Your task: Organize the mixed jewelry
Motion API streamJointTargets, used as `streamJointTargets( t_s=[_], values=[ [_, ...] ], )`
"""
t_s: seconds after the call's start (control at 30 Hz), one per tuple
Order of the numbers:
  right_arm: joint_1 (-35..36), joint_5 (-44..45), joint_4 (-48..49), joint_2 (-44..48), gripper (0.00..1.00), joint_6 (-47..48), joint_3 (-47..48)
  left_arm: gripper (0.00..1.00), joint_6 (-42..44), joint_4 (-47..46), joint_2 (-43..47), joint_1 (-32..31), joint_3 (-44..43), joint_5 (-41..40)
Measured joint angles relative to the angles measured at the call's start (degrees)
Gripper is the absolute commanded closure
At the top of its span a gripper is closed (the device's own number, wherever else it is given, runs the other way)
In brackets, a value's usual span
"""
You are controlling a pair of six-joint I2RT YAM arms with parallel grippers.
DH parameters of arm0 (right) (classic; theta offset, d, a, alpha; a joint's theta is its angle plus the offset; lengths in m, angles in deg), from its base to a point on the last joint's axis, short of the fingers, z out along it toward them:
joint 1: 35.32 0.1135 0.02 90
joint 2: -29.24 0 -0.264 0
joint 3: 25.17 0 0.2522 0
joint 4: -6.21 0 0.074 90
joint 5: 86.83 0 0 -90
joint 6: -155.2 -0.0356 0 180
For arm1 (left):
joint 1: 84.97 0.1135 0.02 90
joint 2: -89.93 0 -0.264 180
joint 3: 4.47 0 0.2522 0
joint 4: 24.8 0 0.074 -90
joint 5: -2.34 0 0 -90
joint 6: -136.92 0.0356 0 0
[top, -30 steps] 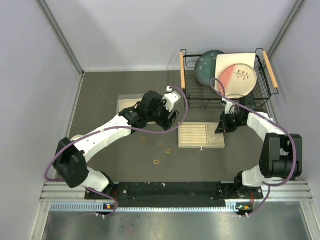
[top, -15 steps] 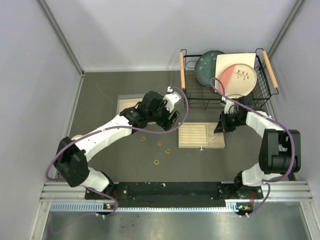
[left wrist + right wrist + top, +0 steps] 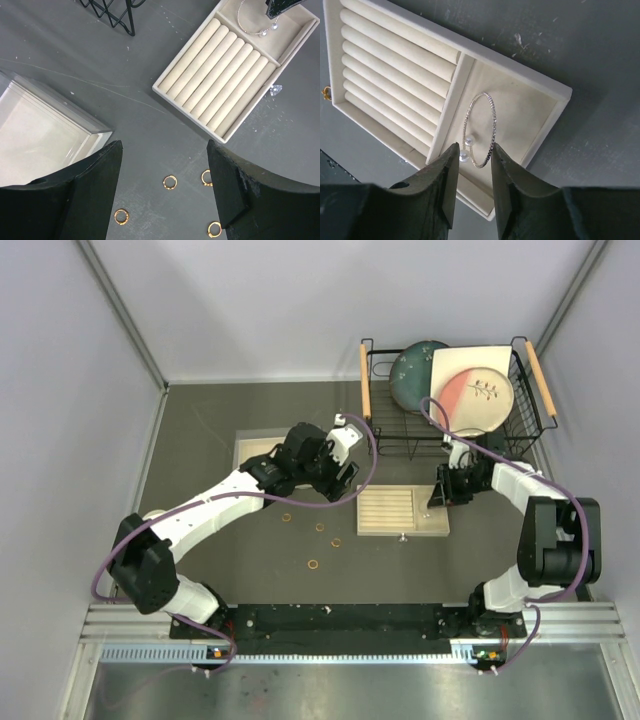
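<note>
Several small gold rings point(image 3: 319, 527) lie loose on the dark table left of the beige tray point(image 3: 392, 510). My left gripper point(image 3: 165, 150) hangs open above them, with one ring point(image 3: 170, 182) between its fingers' line and others point(image 3: 121, 216) beside it. The silver bracelet point(image 3: 482, 125), tipped with two pearls, lies flat in the tray's end compartment point(image 3: 540, 107). My right gripper point(image 3: 474, 146) hovers just over it, jaws parted with its near curve showing between them. From the left wrist the bracelet point(image 3: 250, 22) also shows in the tray point(image 3: 220, 75).
A black dish rack point(image 3: 445, 390) with plates stands behind the tray. A clear shallow box point(image 3: 255, 448) lies at the left, behind the left arm. A tiny clear stud point(image 3: 275, 90) rests on the table by the tray's near edge.
My right gripper has shifted slightly left over the tray's end compartment. The left arm and the rings have not moved.
</note>
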Motion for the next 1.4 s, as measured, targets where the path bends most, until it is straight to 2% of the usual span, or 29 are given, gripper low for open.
streamJointTargets(
  t_s=[0.37, 0.73, 0.77, 0.87, 1.0, 1.17, 1.4],
  values=[
    [0.0, 4.33, -0.44, 1.77, 0.53, 0.15, 0.0, 0.26, 0.04, -0.07, 0.0, 0.07, 0.59, 0.0],
    [0.17, 7.85, -2.64, 7.74, 0.5, 0.72, 0.0, 0.26, 0.11, -0.2, 0.07, 0.26, 1.11, -0.15],
    [0.17, 7.87, -3.04, 8.59, 0.44, 0.74, 0.0, 0.26, 0.33, -0.17, 0.15, 0.33, 1.36, -0.26],
    [0.68, 7.89, -4.46, 12.02, 0.34, 1.07, 0.11, 0.26, 1.84, 0.0, 0.79, 0.39, 2.32, -0.33],
    [2.45, 8.41, -6.49, 17.62, 0.32, 2.19, 1.75, 0.27, 5.38, 1.49, 1.7, 0.59, 3.74, -0.46],
    [6.97, 9.33, -7.41, 23.78, 0.24, 3.3, 3.65, 0.29, 9.29, 5.31, 1.77, 0.83, 6.32, -0.42],
    [8.33, 9.27, -8.37, 25.35, 0.22, 4.15, 3.72, 0.31, 12.46, 8.81, 1.77, 1.55, 10.97, 0.2]
  ],
)
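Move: The bracelet stands on edge at the right hand's opening fingertips, its middle about 3 cm below, 1 cm ahead and 2 cm left; the tray's ring rolls lie some 12 cm left, level with it. From the left hand, the middle ring is about 5 cm left, 3 cm back and 17 cm below. Of that ring, the box-side ring lies 8 cm left and 2 cm farther out, the knob-side ring 4 cm right and 4 cm nearer. The right fingers let go of the bracelet in the tray's open compartment, spreading wider as the hand eases about 2 cm right, then rises some 11 cm, drifting back leftward and tilting the fingers farther outward. Late on, the left hand, still open and empty, sinks about 8 cm and swings left and back towards the rings, its fingers tipping more steeply down. ##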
